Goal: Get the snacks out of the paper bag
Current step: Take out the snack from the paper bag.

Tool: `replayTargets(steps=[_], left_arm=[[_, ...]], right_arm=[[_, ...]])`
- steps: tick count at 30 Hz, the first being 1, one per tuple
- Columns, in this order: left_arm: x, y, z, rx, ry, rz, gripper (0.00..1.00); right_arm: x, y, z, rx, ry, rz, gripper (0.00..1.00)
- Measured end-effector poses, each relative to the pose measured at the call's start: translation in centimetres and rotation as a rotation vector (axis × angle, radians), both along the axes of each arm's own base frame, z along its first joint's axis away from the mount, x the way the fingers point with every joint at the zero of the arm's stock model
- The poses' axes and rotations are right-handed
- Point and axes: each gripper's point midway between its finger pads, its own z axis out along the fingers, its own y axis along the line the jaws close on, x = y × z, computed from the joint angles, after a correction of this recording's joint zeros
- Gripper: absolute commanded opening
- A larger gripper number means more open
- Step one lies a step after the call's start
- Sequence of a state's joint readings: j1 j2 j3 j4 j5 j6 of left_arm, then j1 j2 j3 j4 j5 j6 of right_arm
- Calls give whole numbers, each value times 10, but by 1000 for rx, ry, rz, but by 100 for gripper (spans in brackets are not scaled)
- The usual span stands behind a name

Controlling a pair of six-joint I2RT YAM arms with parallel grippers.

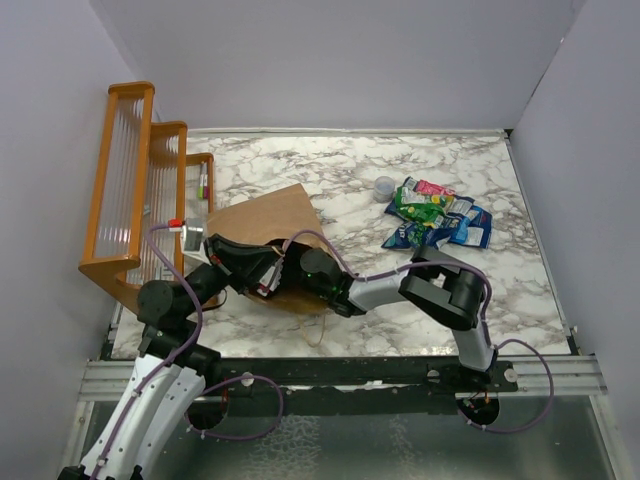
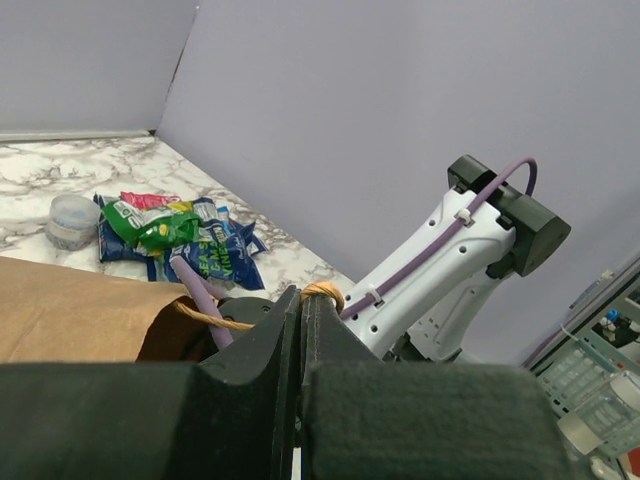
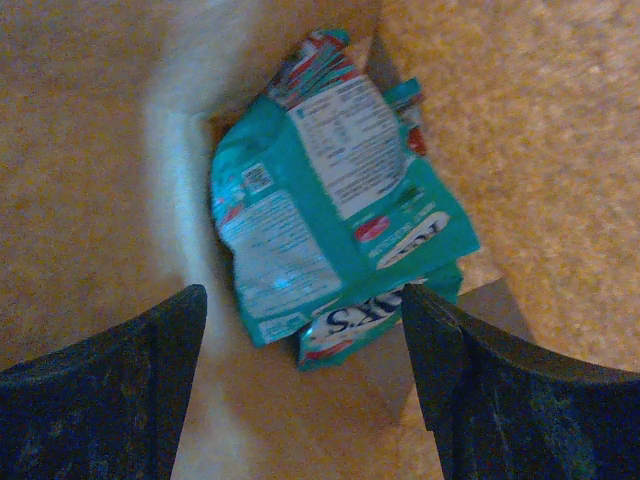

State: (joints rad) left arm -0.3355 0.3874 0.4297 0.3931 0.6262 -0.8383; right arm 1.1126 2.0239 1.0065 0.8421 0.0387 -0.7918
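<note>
The brown paper bag (image 1: 268, 222) lies on its side on the marble table. My left gripper (image 2: 301, 300) is shut on the bag's twisted handle (image 2: 322, 292) at the bag's mouth. My right arm (image 1: 400, 285) reaches into that mouth, and in the top view its gripper is hidden inside. In the right wrist view, my right gripper (image 3: 303, 300) stands open inside the bag, its fingers on either side of the near end of two teal snacks (image 3: 330, 210) stacked on the bag's wall, touching neither. Several more snacks (image 1: 437, 214) lie in a pile on the table to the right.
A small clear cup (image 1: 384, 187) stands just left of the snack pile. An orange wooden rack (image 1: 130, 190) fills the far left, close beside the bag. The table's near edge (image 1: 340, 352) runs just in front of the bag.
</note>
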Motion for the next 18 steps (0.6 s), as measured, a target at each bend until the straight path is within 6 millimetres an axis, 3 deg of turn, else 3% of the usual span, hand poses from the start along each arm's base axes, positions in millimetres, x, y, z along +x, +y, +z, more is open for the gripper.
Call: replayTargets(steps=[4,9,18], left_arm=[[7,3,-4,-7,35,42,0],[22,10,-6,-17,95,121,0],[35,10,0,-25,134,143,0]], right_arm=[[-10,-10,-15,-63,20,14,81],[-28,-36,-17,-151,-50,60,81],[-35,-37,-2,-262,-225,143,81]])
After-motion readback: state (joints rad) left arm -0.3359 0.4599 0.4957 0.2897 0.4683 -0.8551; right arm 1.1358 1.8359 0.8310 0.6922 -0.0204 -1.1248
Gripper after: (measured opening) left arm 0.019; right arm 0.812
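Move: The right hand is inside the paper bag, fingers wide open. The green snack pouch lies about 10 cm to its left, 3 cm ahead and some 3 cm lower; the bag's bottom wall is just behind the pouch, roughly 12 cm left and 5 cm ahead of the hand. The left hand holds the bag handle between its fingertips; from there the pouch lies about 13 cm ahead, 13 cm left and 26 cm below. The right hand backs off from the green pouch without closing on it, going about 4 cm to its right and 3–4 cm back, dipping a little and then coming up again, while it rolls some 20 degrees about its own pointing line, tips its fingers slightly downward and keeps them wide open. Meanwhile the left hand, still pinching the handle, draws it forward about 3.5 cm and slightly left, swinging its fingers roughly 10 degrees counter-clockwise. ##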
